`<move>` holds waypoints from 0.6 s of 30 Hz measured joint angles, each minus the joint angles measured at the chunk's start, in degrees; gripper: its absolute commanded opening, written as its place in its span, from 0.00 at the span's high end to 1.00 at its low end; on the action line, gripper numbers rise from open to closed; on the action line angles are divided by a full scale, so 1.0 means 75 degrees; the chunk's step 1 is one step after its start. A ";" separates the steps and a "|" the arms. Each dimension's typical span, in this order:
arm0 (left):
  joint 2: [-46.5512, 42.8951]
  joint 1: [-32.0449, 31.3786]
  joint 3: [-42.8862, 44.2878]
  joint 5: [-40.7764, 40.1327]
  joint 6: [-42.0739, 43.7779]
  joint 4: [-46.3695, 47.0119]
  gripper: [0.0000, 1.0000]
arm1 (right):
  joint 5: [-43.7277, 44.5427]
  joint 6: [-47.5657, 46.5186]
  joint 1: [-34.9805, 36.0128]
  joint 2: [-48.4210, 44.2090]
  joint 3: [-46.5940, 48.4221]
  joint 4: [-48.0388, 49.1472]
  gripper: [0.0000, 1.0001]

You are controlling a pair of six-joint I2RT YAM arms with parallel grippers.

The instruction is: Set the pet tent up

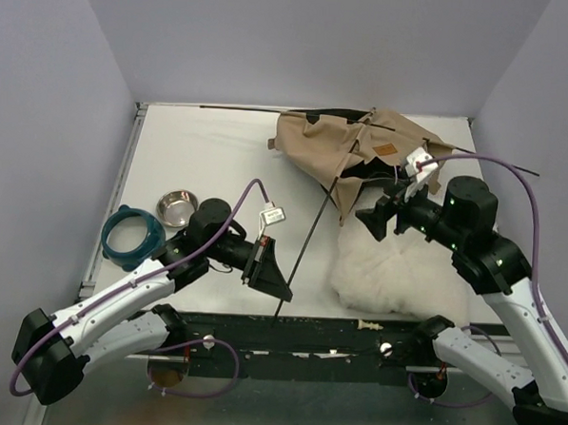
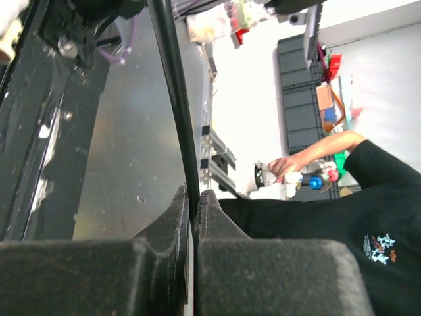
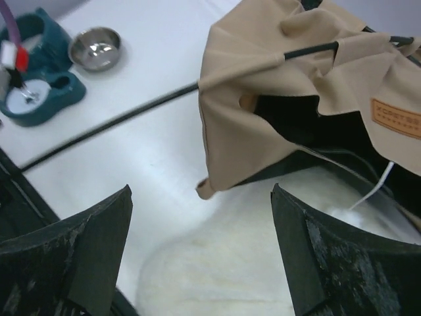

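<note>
The pet tent (image 1: 349,147) lies collapsed at the back right, tan fabric with a brown leather label (image 3: 396,118). One of its thin black poles (image 1: 306,242) runs from the fabric down to the table's front edge. My left gripper (image 1: 268,269) is shut on that pole near its lower end. In the left wrist view the pole (image 2: 172,99) passes between the closed fingertips of the left gripper (image 2: 194,197). My right gripper (image 1: 376,220) hovers just in front of the tent. In the right wrist view the right gripper (image 3: 200,191) is open and holds nothing, just below a fabric corner of the tent (image 3: 263,112).
A white fluffy cushion (image 1: 395,271) lies at the front right, partly under the tent. A steel bowl (image 1: 176,207) and a teal ring-shaped object (image 1: 130,235) sit at the left. Another black pole (image 1: 242,108) lies along the back edge.
</note>
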 measured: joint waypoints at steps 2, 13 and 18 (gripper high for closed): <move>0.0064 0.0009 0.0070 0.0003 -0.0323 0.0510 1.00 | 0.0119 -0.0723 0.0000 -0.0425 -0.0484 0.0055 0.06; 0.0152 0.0009 0.0140 0.0006 -0.0883 0.1536 1.00 | 0.0131 -0.2736 -0.0003 0.0093 -0.1915 0.1877 0.04; 0.0169 0.0009 0.0140 0.0003 -0.0880 0.1580 1.00 | -0.0256 -0.3075 -0.0003 0.0845 -0.1769 0.2847 0.06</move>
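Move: The right hand goes for the pole where it enters the tent fabric, about 8 cm ahead, 7 cm left and 2 cm lower. The fabric's drooping near corner is some 3 cm ahead, 5 cm left and 14 cm below. The fluffy mat's middle is roughly 2 cm back, 12 cm right and 25 cm below. From the left hand, already gripping the pole, that entry is about 25 cm ahead, 10 cm right and 4 cm higher. Open right hand dips about 6 cm, then reaches forward-left towards the pole; left, gripping it, rises 3 cm. ##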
